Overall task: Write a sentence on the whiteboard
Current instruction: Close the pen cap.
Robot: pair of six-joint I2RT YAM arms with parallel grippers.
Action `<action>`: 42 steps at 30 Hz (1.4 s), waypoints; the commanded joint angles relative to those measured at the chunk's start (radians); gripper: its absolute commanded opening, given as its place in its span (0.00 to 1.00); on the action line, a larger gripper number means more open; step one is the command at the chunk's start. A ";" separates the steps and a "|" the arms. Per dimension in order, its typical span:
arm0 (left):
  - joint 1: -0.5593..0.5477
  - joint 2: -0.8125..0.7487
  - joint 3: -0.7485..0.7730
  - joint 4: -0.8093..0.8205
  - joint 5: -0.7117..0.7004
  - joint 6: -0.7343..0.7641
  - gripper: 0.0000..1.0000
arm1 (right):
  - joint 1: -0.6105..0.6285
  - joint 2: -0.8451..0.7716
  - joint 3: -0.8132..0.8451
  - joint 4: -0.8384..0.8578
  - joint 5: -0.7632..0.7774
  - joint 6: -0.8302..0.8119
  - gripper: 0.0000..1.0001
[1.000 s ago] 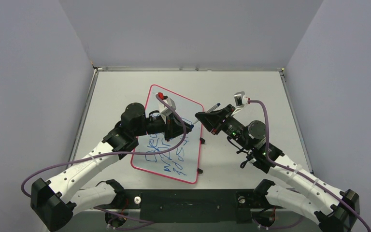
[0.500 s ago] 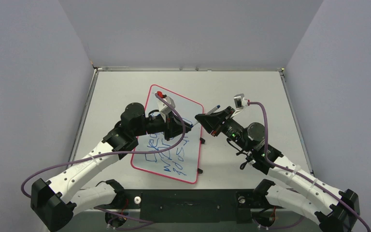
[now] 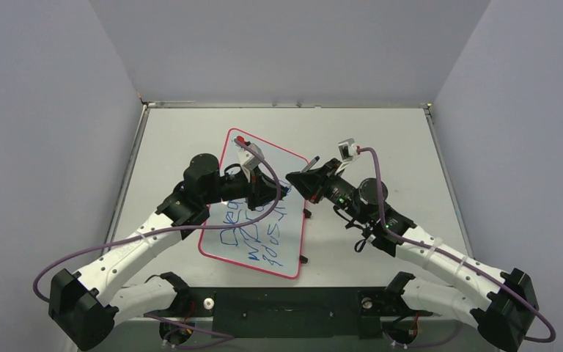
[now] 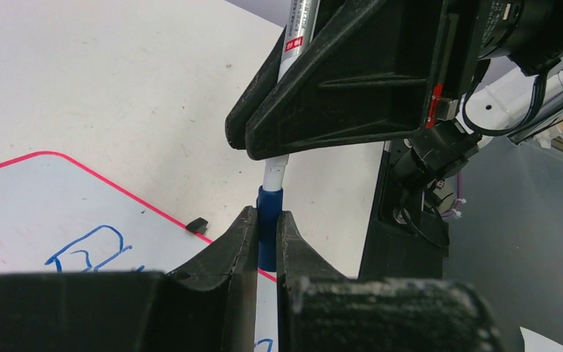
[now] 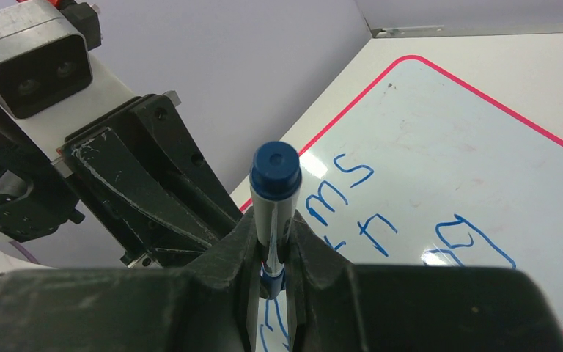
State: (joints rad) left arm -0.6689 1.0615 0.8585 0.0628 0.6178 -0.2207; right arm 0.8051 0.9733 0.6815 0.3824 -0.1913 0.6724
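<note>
The whiteboard [image 3: 293, 253] lies tilted on the table, its red rim toward me, with the blue sentence [image 3: 253, 238] across its near half. Over its right edge my two grippers meet tip to tip. My left gripper [image 4: 267, 214] is shut on a blue marker cap [image 4: 269, 235]. My right gripper [image 5: 273, 227] is shut on the white marker [image 5: 273, 198], whose blue back end [image 5: 275, 167] points at the camera. In the left wrist view the marker's narrow white front [image 4: 273, 174] enters the cap. Board [image 5: 447, 132] and writing [image 5: 352, 191] lie below.
Two small black clips [image 3: 307, 213] sit on the board's right edge, one also seen as the clip [image 4: 199, 225] in the left wrist view. Grey walls enclose the table [image 3: 381, 132] on three sides. A purple cable [image 3: 264, 209] loops over the board.
My right gripper has swung left with the marker until its front end meets the cap in my left gripper. The left arm has shifted only slightly.
</note>
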 commanded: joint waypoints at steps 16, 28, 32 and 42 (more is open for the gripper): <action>-0.013 0.016 0.062 0.253 -0.290 -0.059 0.00 | 0.152 0.194 0.030 -0.066 0.032 0.114 0.00; -0.023 0.076 0.100 0.336 -0.542 -0.058 0.00 | 0.263 0.270 0.027 -0.090 0.130 0.182 0.00; -0.024 0.096 0.123 0.320 -0.514 -0.055 0.00 | 0.263 0.262 0.034 -0.123 0.154 0.176 0.00; -0.022 0.037 0.129 0.113 -0.443 -0.019 0.44 | 0.066 0.156 0.090 -0.359 0.204 0.080 0.00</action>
State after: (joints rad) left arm -0.7109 1.1584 0.8715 -0.0113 0.2684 -0.2527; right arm 0.9165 1.1843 0.7559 0.2630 0.1844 0.7757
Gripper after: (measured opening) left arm 0.389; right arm 0.103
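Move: The cap is already in the left fingers, with the pen's tip entering it. The pen's middle lies some 4 cm ahead of the left hand, 4 cm to its right and 4 cm above. The whiteboard's middle is roughly 13 cm ahead, 10 cm left and 27 cm below that hand; the board's upper black clip is about 9 cm ahead, 8 cm right and equally low. From the right hand, gripping the pen, the cap lies some 3 cm back, 3 cm left and 3 cm below. The cap is pushed onto the pen as both hands, still gripping, travel down and forward together; the right sinks about 7 cm, also shifting left, and closes on the left, which sinks some 5 cm. The left wrist turns nearly 20 degrees counter-clockwise, the right about as far clockwise. The left fingers then open around the cap; the right keep the pen as both hands ease up slightly. ##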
